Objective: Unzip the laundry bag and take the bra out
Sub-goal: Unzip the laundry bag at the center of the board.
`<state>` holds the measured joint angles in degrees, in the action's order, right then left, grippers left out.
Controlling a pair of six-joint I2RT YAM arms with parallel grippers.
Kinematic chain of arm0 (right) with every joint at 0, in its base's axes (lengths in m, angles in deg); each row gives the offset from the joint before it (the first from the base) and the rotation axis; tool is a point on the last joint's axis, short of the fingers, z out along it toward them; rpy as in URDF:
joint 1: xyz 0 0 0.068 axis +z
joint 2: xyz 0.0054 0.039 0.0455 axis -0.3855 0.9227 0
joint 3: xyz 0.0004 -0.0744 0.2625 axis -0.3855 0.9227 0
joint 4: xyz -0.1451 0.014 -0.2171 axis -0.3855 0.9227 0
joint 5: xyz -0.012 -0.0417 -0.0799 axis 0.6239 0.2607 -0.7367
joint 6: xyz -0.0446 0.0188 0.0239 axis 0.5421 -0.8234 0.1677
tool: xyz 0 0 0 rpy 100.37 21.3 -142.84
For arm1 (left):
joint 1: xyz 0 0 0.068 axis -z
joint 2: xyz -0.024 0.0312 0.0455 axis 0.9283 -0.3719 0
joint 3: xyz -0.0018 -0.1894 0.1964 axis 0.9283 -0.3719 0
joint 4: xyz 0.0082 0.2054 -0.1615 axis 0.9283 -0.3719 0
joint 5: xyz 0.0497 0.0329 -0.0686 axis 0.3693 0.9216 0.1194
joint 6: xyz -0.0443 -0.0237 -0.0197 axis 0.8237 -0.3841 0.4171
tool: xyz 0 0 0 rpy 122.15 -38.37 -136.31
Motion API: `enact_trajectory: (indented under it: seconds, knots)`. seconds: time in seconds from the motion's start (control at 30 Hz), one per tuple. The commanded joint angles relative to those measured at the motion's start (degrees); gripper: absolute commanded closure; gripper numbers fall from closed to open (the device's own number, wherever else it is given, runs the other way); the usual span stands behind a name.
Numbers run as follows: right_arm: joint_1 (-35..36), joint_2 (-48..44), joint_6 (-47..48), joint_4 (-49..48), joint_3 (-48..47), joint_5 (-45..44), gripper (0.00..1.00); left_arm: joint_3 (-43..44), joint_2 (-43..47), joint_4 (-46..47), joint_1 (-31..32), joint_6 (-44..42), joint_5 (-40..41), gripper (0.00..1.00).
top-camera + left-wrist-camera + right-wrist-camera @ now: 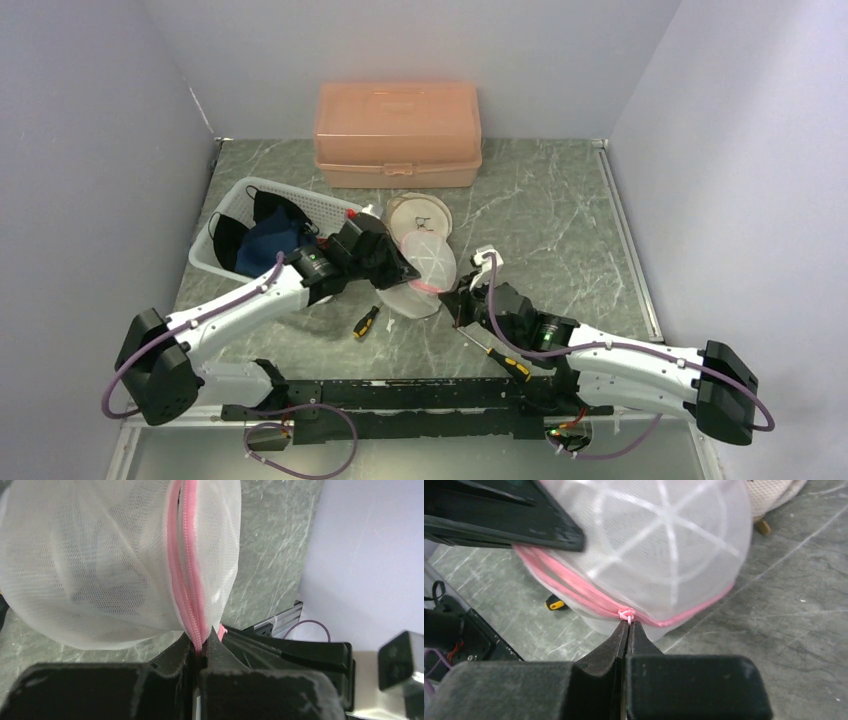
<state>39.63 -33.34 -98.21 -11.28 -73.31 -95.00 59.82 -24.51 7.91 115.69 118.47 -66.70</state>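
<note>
The laundry bag [428,268] is a white mesh dome with a pink zipper band, held up just off the table centre. My left gripper [403,268] is shut on the bag's pink zipper seam [192,580]; in the left wrist view the gripper [202,649] pinches the seam at the bag's [100,565] lower edge. My right gripper [457,300] comes in from the right and is shut on the small pink zipper pull [626,613]; the gripper [628,623] sits just under the bag [649,540]. The bra is in the white basket.
An orange plastic box [398,135] stands at the back. A white basket [232,200] with dark clothes sits left, behind my left arm. A round mesh piece [418,212] lies behind the bag. Two screwdrivers [366,321] [510,365] lie near the front.
</note>
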Motion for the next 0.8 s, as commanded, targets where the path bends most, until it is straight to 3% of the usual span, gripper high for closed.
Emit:
enact_trajectory:
  seconds: [0.0,0.23,0.5,0.63,0.7,0.77]
  knots:
    - [-3.62,-0.14,-2.08,4.23,1.21,-4.93,1.00,-0.50,4.81,0.27,-3.36,-5.20,-5.74,0.96]
    - [-8.10,-3.55,-2.76,3.72,2.40,-3.34,1.00,1.66,5.10,3.02,-7.09,-12.80,-17.40,0.92]
    - [-4.43,-16.02,6.62,5.09,-0.93,-1.12,1.00,10.71,0.56,4.30,-8.85,-24.63,-27.13,0.83]
    - [-2.39,-16.98,8.28,6.62,-2.02,-1.25,1.00,7.75,-0.96,10.89,-9.10,-26.08,-28.34,0.76]
    - [-2.14,-16.14,7.57,6.67,-1.22,-1.17,1.00,3.94,-1.47,13.84,-9.48,-24.29,-27.17,0.64]
    - [-1.98,-15.35,6.45,6.24,-0.03,-0.87,1.00,-0.63,-1.82,17.33,-10.18,-21.89,-27.16,0.36]
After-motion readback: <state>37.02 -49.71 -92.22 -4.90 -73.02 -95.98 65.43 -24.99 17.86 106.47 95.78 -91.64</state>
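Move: The white mesh laundry bag hangs between the hands, its zip rim still pinched by the left fingers and its zip pull by the right. The bag's middle is about 4 cm ahead of the right hand, 4 cm left and 4 cm lower; from the left hand it is 1 cm ahead, 2 cm right and 7 cm lower. From the left hand, the pull is roughly 3 cm back, 6 cm right and 3 cm lower, the beige bag 20 cm ahead, 1 cm right, 14 cm down. The zip pull, kept pinched in the right fingers, is drawn to the right along the rim, forward and down as well at first, then raised about 7 cm from its low point as the right hand eases back. The left hand rises some 8 cm, its fingers tipping up and swinging clockwise about 25 degrees, and opens to about half around the pink rim. ##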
